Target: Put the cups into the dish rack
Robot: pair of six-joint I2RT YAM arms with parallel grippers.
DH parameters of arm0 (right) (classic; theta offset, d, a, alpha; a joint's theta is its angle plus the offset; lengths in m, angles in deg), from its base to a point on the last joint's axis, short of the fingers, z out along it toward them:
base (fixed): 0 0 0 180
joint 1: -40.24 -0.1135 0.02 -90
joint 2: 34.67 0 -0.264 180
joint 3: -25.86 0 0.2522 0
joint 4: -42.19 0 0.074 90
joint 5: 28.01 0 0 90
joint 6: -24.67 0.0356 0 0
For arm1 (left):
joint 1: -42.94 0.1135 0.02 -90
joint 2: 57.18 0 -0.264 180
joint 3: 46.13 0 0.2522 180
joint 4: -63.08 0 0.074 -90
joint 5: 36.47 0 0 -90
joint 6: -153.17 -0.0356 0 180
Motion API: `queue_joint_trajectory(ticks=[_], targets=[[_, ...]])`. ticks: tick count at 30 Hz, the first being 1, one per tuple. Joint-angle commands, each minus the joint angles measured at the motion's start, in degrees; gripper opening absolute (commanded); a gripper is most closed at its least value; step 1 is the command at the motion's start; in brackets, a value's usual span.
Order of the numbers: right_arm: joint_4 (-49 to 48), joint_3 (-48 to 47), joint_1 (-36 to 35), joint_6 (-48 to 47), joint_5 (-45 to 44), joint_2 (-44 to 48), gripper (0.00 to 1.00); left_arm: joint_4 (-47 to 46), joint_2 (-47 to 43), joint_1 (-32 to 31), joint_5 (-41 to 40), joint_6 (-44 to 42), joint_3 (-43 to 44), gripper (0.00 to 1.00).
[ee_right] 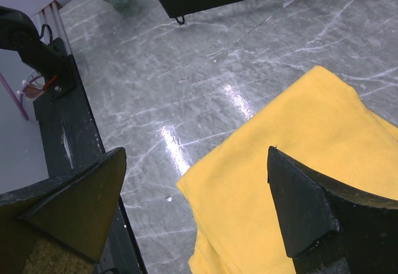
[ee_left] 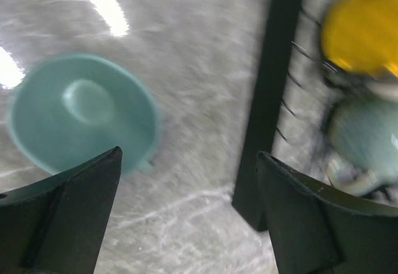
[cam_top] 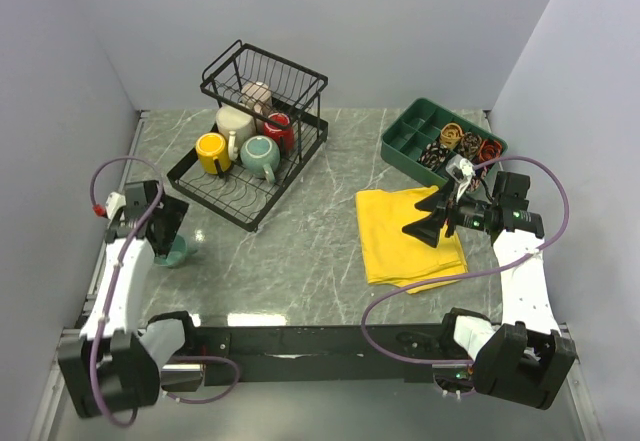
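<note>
The black wire dish rack [cam_top: 215,197] stands at the back left. Its lower tier holds a yellow cup [cam_top: 211,152], a pale green cup [cam_top: 261,157], a red cup [cam_top: 280,131] and a cream cup [cam_top: 235,120]. A beige cup [cam_top: 258,95] sits beneath the upper basket. A teal cup [cam_top: 176,254] stands upright on the table outside the rack's near-left corner. My left gripper [cam_top: 168,233] hovers just above it, open and empty. In the blurred left wrist view the teal cup [ee_left: 81,118] lies left of the open gripper [ee_left: 189,156], beside the rack's edge [ee_left: 273,87]. My right gripper [ee_right: 196,153] is open and empty.
A folded yellow cloth [cam_top: 405,236] lies at centre right under the right gripper [cam_top: 425,218]. A green compartmented tray [cam_top: 408,136] with small rings sits at the back right. Grey walls close in the left, back and right sides.
</note>
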Motion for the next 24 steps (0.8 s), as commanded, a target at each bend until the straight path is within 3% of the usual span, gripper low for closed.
queue_joint_trajectory(ticks=[1,7,13,18,21,24], targets=[[0.25,-2.59,0.36,-0.97,0.54,0.12,1.00,3.86,6.72,3.19,-2.31,6.55,3.50,0.91],[0.69,-2.68,0.36,-1.32,0.62,-0.06,1.00,2.36,12.52,5.48,-4.50,11.03,6.14,0.81],[1.13,-2.95,0.36,-1.67,0.62,-0.06,1.00,4.29,20.62,6.71,-4.59,13.93,6.41,0.65],[1.40,-3.03,0.36,-1.94,0.63,-0.15,1.00,3.59,21.94,7.07,-4.94,14.11,6.14,0.62],[1.40,-3.03,0.36,-1.94,0.71,-0.15,1.00,3.94,23.08,7.07,-5.20,13.84,7.54,0.54],[1.31,-3.03,0.36,-2.02,0.54,-0.32,1.00,4.29,24.40,7.15,-4.94,13.49,8.78,0.40]])
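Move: The light green cup, the last one on the table, stands about 4 cm behind my left hand and 4 cm to its left, its middle roughly 10 cm lower. Already in the rack are the yellow cup, some 17 cm ahead and 7 cm to the right of this hand, and the teal cup, about 15 cm ahead and 17 cm to the right. From my right hand the light green cup lies about 52 cm left, 3 cm back and 20 cm lower. I sink my left hand about 7 cm and carry it some 4 cm to the left, down to the forward rim of the light green cup. On the way I turn it about 20 degrees counter-clockwise and tip the fingers steeper. They narrow from nearly wide open to about half, one over the cup's inside and one beyond the rim. ##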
